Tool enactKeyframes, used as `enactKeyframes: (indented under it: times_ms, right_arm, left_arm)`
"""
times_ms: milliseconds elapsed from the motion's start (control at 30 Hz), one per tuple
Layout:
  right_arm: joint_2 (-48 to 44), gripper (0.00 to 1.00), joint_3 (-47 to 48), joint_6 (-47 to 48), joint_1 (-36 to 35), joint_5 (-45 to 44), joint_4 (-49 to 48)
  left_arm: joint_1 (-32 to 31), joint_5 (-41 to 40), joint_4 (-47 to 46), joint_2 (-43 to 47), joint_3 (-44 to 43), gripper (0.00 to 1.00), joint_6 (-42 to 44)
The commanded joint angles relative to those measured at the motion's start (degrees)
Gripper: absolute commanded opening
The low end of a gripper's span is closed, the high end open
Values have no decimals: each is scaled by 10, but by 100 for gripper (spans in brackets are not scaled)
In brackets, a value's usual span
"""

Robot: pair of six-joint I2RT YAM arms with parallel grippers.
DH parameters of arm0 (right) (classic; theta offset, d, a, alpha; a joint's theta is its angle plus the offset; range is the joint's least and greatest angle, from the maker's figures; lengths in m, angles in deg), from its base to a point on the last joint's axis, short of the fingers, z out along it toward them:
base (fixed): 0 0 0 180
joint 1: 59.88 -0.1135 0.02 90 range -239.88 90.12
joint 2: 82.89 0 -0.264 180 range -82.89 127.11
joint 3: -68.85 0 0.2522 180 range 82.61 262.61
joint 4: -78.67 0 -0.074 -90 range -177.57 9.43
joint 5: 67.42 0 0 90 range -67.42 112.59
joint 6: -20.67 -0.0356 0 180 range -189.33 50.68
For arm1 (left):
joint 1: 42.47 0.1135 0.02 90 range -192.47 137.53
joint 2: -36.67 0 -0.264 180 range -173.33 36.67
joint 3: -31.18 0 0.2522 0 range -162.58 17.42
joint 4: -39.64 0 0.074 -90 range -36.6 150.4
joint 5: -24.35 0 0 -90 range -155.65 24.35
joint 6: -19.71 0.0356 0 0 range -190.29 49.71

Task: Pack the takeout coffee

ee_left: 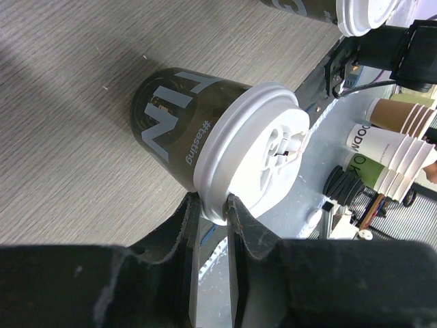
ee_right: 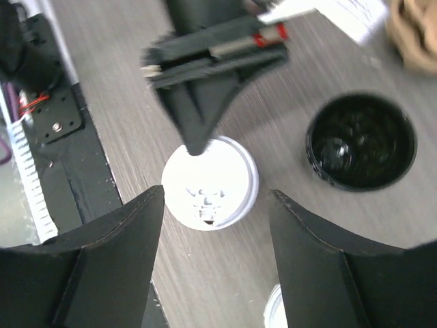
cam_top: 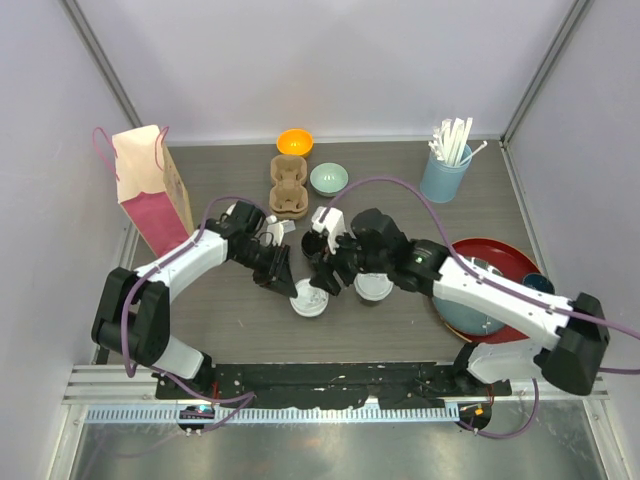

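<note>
A takeout coffee cup (cam_top: 308, 299), black with a white lid (ee_left: 252, 150), stands at the table's front middle. My left gripper (ee_left: 212, 205) is shut on the rim of that lid, pinching its edge; in the top view the left gripper (cam_top: 284, 272) reaches it from the left. My right gripper (ee_right: 216, 198) hovers open above the same lidded cup (ee_right: 210, 183), fingers wide and touching nothing. A second lidded cup (cam_top: 374, 287) stands just right of it. An unlidded black cup (ee_right: 360, 140) of dark coffee shows in the right wrist view.
A brown pulp cup carrier (cam_top: 289, 185), an orange bowl (cam_top: 294, 142) and a pale green bowl (cam_top: 328, 178) sit behind. A pink-and-tan paper bag (cam_top: 150, 190) stands at the left. The blue tumbler of straws (cam_top: 445, 170), red plate (cam_top: 495, 262) and dark mug (cam_top: 537, 285) are at the right.
</note>
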Motion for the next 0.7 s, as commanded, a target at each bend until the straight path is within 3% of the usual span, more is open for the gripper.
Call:
enactKeyframes:
  times_ms: [0, 67, 133, 200, 367, 667]
  right_arm:
    - [-60, 66, -49, 236, -25, 99, -95]
    - [-57, 62, -64, 346, -42, 145, -81]
    - [-40, 49, -57, 384, -53, 149, -48]
    - [-4, 43, -28, 408, -61, 164, -8]
    - [42, 42, 4, 448, -77, 152, 46]
    - [66, 41, 9, 446, -78, 127, 52]
  left_arm:
    - [-1, -9, 8, 0, -17, 22, 16]
    - [-2, -9, 9, -1, -19, 22, 16]
    - [-2, -8, 10, -5, -21, 22, 15]
    - [-2, -8, 10, -8, -21, 23, 15]
    - [2, -6, 14, -25, -23, 24, 14]
    - [6, 1, 17, -34, -28, 25, 16]
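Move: The lid of the near coffee cup sits roughly 10 cm below the right hand, about 4 cm to its left and 3 cm back. An open black cup stands some 12 cm farther out than the lid, almost in line with it; a second lidded cup stands about 14 cm to the right of the lid and 2 cm farther out. From the left hand, whose fingertips are already at the rim, the lid's middle lies about 4 cm right, 1 cm back and level. The near cup's lid is what the right hand closes in on: after a short rise while drawing back, it sinks to just above the lid's base-side edge, ending about 6 cm back, 6 cm lower and slightly left. On the way it swings some 45 degrees counter-clockwise, and its fingers close partway. The left fingertips stay against the rim. ##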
